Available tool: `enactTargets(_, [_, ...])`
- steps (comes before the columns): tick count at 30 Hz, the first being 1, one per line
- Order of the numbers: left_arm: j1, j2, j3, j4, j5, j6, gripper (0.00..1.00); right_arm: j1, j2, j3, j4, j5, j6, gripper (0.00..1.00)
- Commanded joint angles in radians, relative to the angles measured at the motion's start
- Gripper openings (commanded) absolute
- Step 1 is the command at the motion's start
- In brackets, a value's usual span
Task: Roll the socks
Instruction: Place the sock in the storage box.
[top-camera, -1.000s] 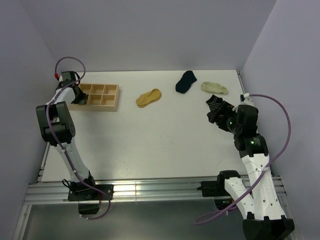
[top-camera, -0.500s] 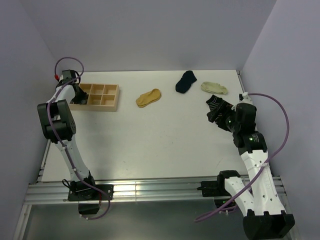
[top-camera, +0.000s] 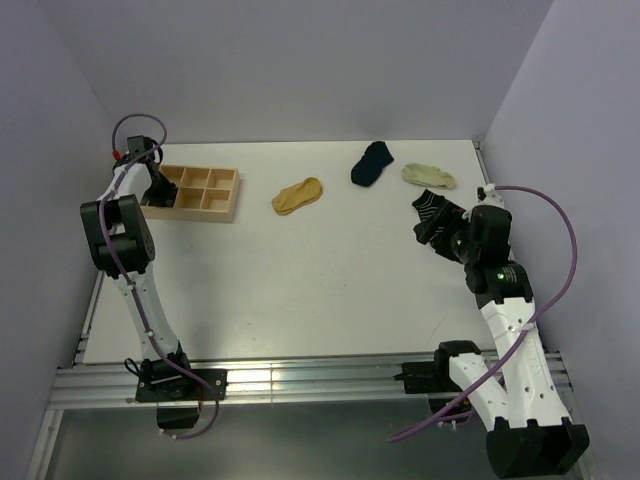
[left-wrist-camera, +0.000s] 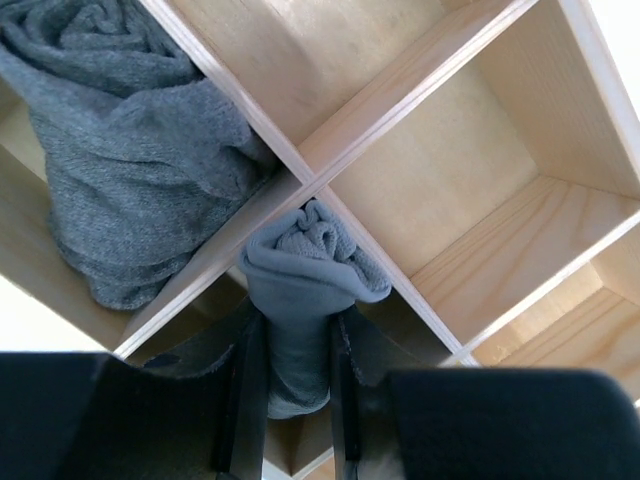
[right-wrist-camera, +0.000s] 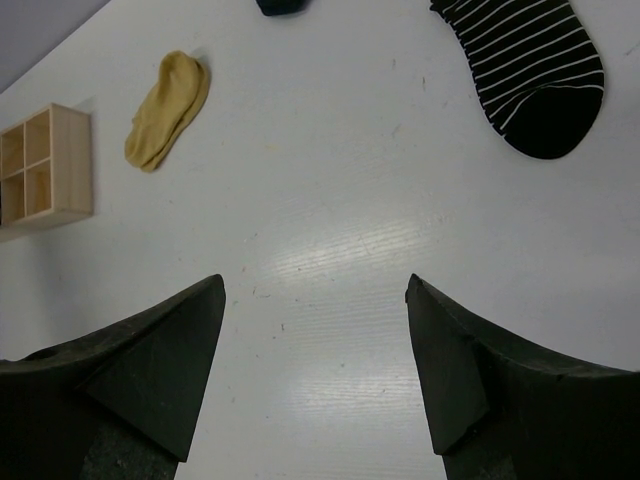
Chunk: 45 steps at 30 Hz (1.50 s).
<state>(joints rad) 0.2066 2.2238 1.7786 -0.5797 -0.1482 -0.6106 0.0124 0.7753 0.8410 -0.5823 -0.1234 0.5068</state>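
Observation:
My left gripper (left-wrist-camera: 292, 335) is shut on a rolled light grey sock (left-wrist-camera: 305, 265), holding it low over a near compartment of the wooden divided box (left-wrist-camera: 440, 180). A rolled dark grey sock (left-wrist-camera: 120, 180) fills the neighbouring compartment. From above, the left gripper (top-camera: 152, 186) sits at the left end of the box (top-camera: 205, 192). My right gripper (right-wrist-camera: 315, 290) hangs open over bare table, with the black-and-white striped sock (right-wrist-camera: 530, 65) ahead to its right. Flat on the table lie a mustard sock (top-camera: 298, 195), a navy sock (top-camera: 372, 163) and a cream sock (top-camera: 429, 176).
The box's other compartments seen in the left wrist view hold nothing. Purple walls close in the table on the left, back and right. The striped sock (top-camera: 430, 207) lies just beyond the right gripper (top-camera: 440, 232), near the right wall.
The left arm's elbow has shifted slightly up and back while its gripper stays at the box's left end. The right arm has barely moved.

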Motion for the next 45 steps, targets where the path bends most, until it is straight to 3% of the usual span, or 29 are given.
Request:
enactTargets(1, [0.001,0.068,0.030,-0.091,0.033,0.000,0.06,-0.005,0.001,-0.019,0.055,0.005,-0.013,0.80])
enactTargets(6, [0.001,0.120,0.079,-0.141,0.064,0.015,0.12,-0.005,-0.001,-0.029,0.055,-0.002,-0.016,0.80])
enactTargets(10, [0.001,0.137,0.078,-0.161,0.067,0.026,0.26,-0.005,-0.010,-0.037,0.055,-0.004,-0.017,0.80])
enactTargets(19, [0.002,0.067,0.027,-0.143,0.045,0.032,0.47,-0.005,-0.027,-0.039,0.047,-0.012,-0.027,0.80])
enactTargets(37, [-0.001,-0.072,0.042,-0.178,-0.033,0.037,0.56,-0.005,-0.068,-0.049,0.045,-0.039,-0.028,0.79])
enactTargets(45, [-0.004,-0.125,-0.011,-0.118,-0.057,0.043,0.56,-0.005,-0.068,-0.056,0.052,-0.055,-0.021,0.79])
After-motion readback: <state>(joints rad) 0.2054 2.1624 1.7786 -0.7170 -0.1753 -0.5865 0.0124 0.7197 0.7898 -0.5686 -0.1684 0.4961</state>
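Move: The left hand already holds the rolled grey sock inside its goal, the storage box's near-row compartment second from the left; the compartment's middle is about 2 cm below and 1 cm ahead. The sock stowed earlier lies some 7 cm left and level fore-and-aft. Empty compartments sit about 8 cm straight ahead and 7 cm to the right, all some 2 cm lower. From the idle right hand, the goal compartment is roughly 60 cm left, 25 cm ahead and 20 cm down. Still pinching the rolled sock, the left hand pushes it about 1 cm deeper into the compartment, then opens the fingers to roughly double their gap and lets go. As they spread, it draws back some 3 cm, seemingly hauling the box along by the near wall, and rises almost 3 cm out of the compartment. ##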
